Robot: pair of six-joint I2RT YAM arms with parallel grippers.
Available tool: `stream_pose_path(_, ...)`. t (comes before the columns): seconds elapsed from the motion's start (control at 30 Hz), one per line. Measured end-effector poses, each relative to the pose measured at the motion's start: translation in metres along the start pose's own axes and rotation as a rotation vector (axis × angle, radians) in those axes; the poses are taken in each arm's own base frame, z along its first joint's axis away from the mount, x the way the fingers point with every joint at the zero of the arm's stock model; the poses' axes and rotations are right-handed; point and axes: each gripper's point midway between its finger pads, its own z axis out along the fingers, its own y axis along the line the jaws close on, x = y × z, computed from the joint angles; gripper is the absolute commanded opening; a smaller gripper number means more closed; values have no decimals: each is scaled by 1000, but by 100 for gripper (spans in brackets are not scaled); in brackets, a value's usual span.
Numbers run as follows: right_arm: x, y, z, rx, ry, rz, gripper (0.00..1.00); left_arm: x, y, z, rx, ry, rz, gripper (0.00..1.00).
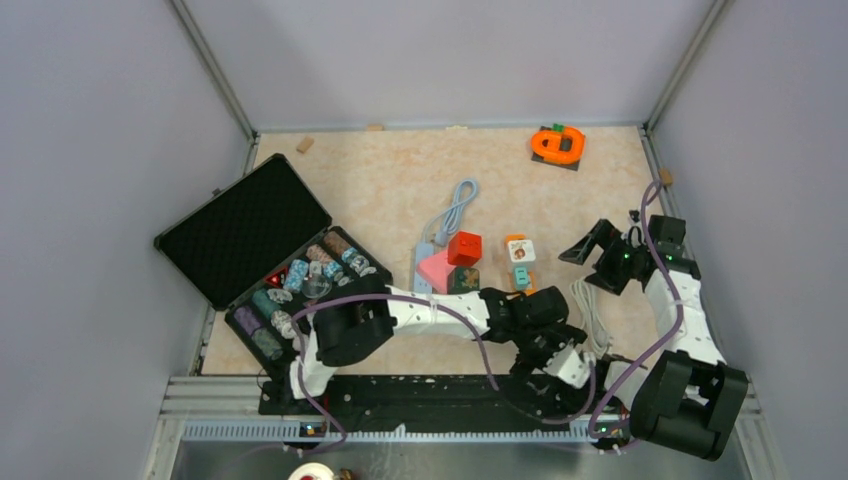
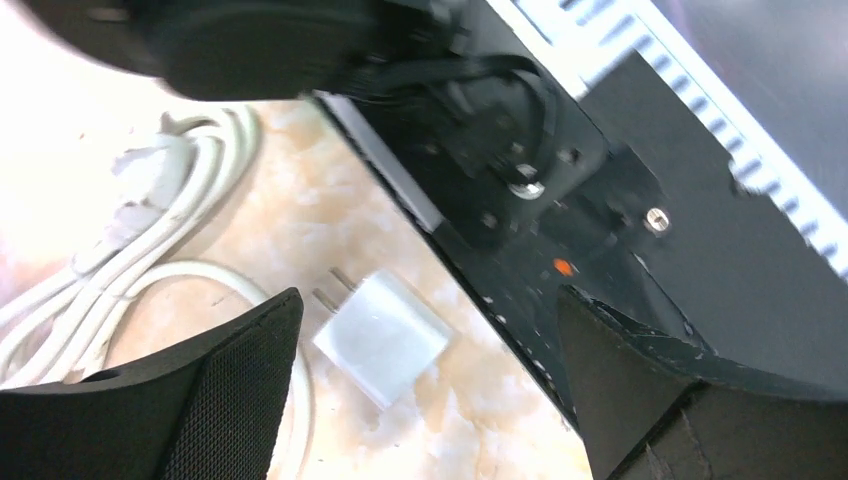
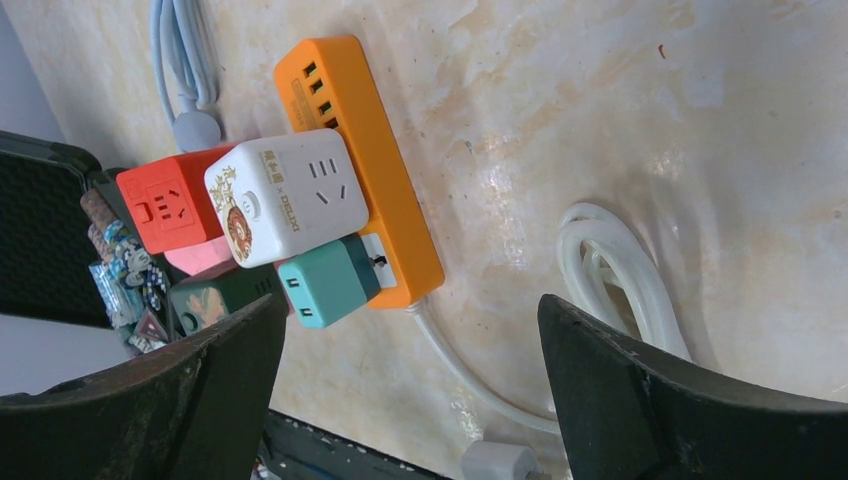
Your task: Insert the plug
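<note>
A white plug (image 2: 380,335) with two metal prongs lies flat on the marble tabletop, close to the black base rail (image 2: 620,220). My left gripper (image 2: 428,300) hangs open over it, one finger on each side, touching nothing; from above it (image 1: 560,355) is near the table's front edge. The orange power strip (image 3: 370,180) carries a white cube adapter (image 3: 280,195) and a teal adapter (image 3: 325,280). My right gripper (image 3: 412,300) is open and empty, to the right of the strip (image 1: 595,258). A white plug body (image 3: 500,463) shows at the bottom edge of the right wrist view.
A coiled white cable (image 3: 620,270) lies right of the strip (image 1: 590,310). Red (image 3: 170,200), pink and dark green cubes crowd the strip's left. An open black case (image 1: 250,235) with several small items sits at the left, and an orange object (image 1: 557,145) at the back.
</note>
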Motion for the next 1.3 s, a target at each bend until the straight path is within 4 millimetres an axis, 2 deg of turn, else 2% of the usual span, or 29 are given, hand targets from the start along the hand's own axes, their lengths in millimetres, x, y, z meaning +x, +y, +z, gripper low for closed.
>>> stream_pose_path(0.1, 1, -1, 0, 2, 4, -2, 92, -8, 16, 2, -73, -11, -148, 91)
stream_pose_path(0.2, 1, -1, 0, 2, 5, -3, 92, -8, 27, 6, -127, -3, -268, 86)
stream_pose_path(0.43, 1, -1, 0, 3, 5, -3, 92, 13, 39, 15, -239, 65, -512, 80)
stream_pose_path(0.6, 1, -1, 0, 3, 4, -3, 92, 34, 41, 24, -291, 130, -604, 72)
stream_pose_path(0.77, -4, 2, -2, 4, -8, -11, 92, 39, 46, 23, -357, 171, -629, 54)
stream_pose_path(0.87, -5, 3, -3, 4, -12, -13, 92, 42, 46, 22, -380, 191, -645, 48)
stream_pose_path(1.1, -8, 5, -5, 2, -18, -18, 92, 45, 46, 17, -410, 196, -667, 49)
stream_pose_path(1.2, -8, 5, -5, 3, -17, -16, 92, 44, 42, 8, -431, 193, -683, 50)
stream_pose_path(1.3, -5, 5, -4, 5, -7, -16, 92, 35, 40, -12, -474, 152, -702, 51)
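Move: The white plug lies free on the table near its front edge, about 5 cm ahead of my left hand, 3 cm to its right and 4 cm lower. About 13 cm beyond the plug and 3 cm to its left, the teal plug sits in the orange strip; the white cable bundle lies 6 cm beyond the plug and 9 cm to its right. From my right hand the white plug is roughly 14 cm back, 4 cm left and 9 cm down. With my left fingers wide open, I shift about 3 cm right, then swing forward some 5 cm towards the white plug, turning the wrist about 45 degrees counter-clockwise so the fingers point to my right and down, and sinking over the plug. I close to about half and pinch its body, prongs sticking out past the fingertips, then lift it nearly 3 cm, easing 2 cm left. ##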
